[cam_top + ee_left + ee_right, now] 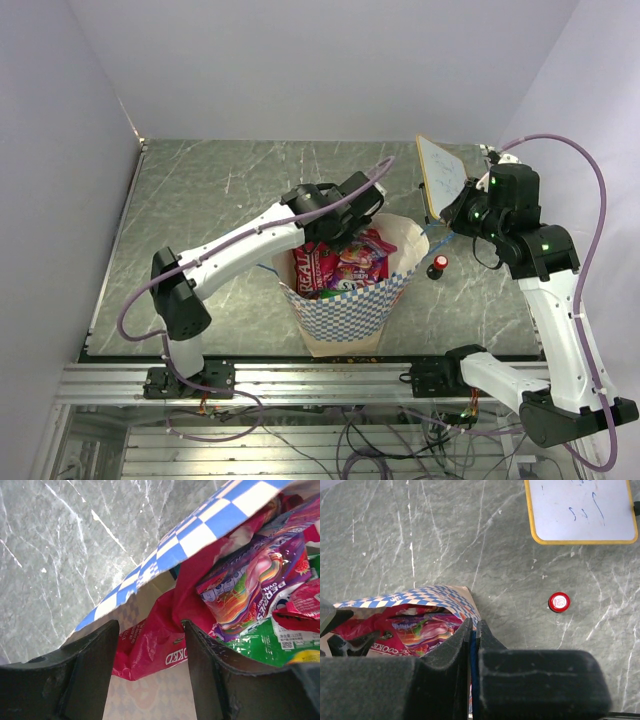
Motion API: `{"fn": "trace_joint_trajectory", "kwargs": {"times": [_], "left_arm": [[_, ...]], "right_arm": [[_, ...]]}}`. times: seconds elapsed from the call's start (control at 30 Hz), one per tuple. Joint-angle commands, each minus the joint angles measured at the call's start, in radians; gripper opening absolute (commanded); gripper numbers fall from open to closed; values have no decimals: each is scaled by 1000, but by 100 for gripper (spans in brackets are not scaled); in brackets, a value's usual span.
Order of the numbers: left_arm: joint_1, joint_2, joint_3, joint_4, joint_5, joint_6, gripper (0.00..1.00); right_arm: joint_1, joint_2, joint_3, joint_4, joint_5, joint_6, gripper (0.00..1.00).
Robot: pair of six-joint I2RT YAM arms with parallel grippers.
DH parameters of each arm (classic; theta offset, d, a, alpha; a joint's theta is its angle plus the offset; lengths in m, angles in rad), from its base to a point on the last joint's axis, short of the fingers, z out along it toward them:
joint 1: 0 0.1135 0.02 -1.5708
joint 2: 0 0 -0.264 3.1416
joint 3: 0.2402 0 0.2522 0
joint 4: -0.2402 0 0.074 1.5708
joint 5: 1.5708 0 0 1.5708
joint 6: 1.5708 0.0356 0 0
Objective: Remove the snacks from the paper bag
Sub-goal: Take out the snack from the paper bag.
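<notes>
The blue-and-white checkered paper bag [345,305] stands near the table's front edge, mouth up, full of snacks. A red packet [306,268] and a pink-purple candy bag [362,262] show at the top. My left gripper [335,237] hangs over the bag's mouth. In the left wrist view it [150,623] is open, and the red packet's corner [150,647] lies between its fingers, beside the candy bag [255,580] and a green packet [265,642]. My right gripper [474,625] is shut on the bag's thin blue cord handle at the bag's right rim [462,600].
A small red-and-black knob [439,266] lies on the table just right of the bag. A yellow-framed whiteboard [441,175] stands tilted behind the right gripper. Grey marble tabletop [220,190] stretches left and behind the bag. White walls close in on both sides.
</notes>
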Motion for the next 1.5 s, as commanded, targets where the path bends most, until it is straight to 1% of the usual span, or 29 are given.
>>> {"fn": "trace_joint_trajectory", "kwargs": {"times": [0.0,0.1,0.2,0.3,0.4,0.5,0.67,0.83,0.9,1.07,1.23,1.47], "left_arm": [[16,38,23,16,-20,39,63],[16,49,15,34,19,40,57],[17,51,-3,53,67,32,61],[17,52,-26,71,82,34,63],[17,72,-13,56,73,34,61],[16,91,3,40,59,40,56],[16,96,24,17,57,42,42],[16,79,57,-1,74,17,16],[16,74,65,-16,70,6,8],[16,45,87,-43,90,-16,7],[16,-20,117,-50,119,-51,7],[16,-71,219,-87,136,-93,7]], "right_arm": [[-4,-16,-9,25,-3,-5,1],[-5,-18,-9,27,-3,-6,0],[-6,-21,-10,29,0,-4,0],[-5,-21,-13,34,0,-5,0],[-5,-20,-16,41,-11,-3,0],[-5,-18,-21,52,-20,-3,0],[-6,-14,-19,62,-24,0,0],[-5,-22,-22,63,-15,6,0],[-4,-24,-25,64,-15,12,0],[-4,-23,-32,68,-34,23,0],[-5,-20,-21,61,-25,24,0],[-5,-17,-25,62,-47,41,0]]}}
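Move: The left hand hangs open over the bag's mouth, with the crumpled red snack about 2 cm ahead, 3 cm to its right and 7 cm below. The far rim is about 4 cm ahead, 2 cm below. The purple snack lies some 4 cm back, 4 cm right and 8 cm down; the REAL pack about 4 cm back, 6 cm left and 8 cm down. From the right hand, the red snack is roughly 18 cm left, 1 cm back and 15 cm below. The left fingers shut on an upper edge of the crumpled red snack and pinch it: the hand first sinks about 4 cm into the bag just inside the far rim, closes near the bottom of that dip, then lifts some 6 cm, quickening, while easing slightly back and rolling a little. The right hand stays in place, still gripping the bag's blue handle. ##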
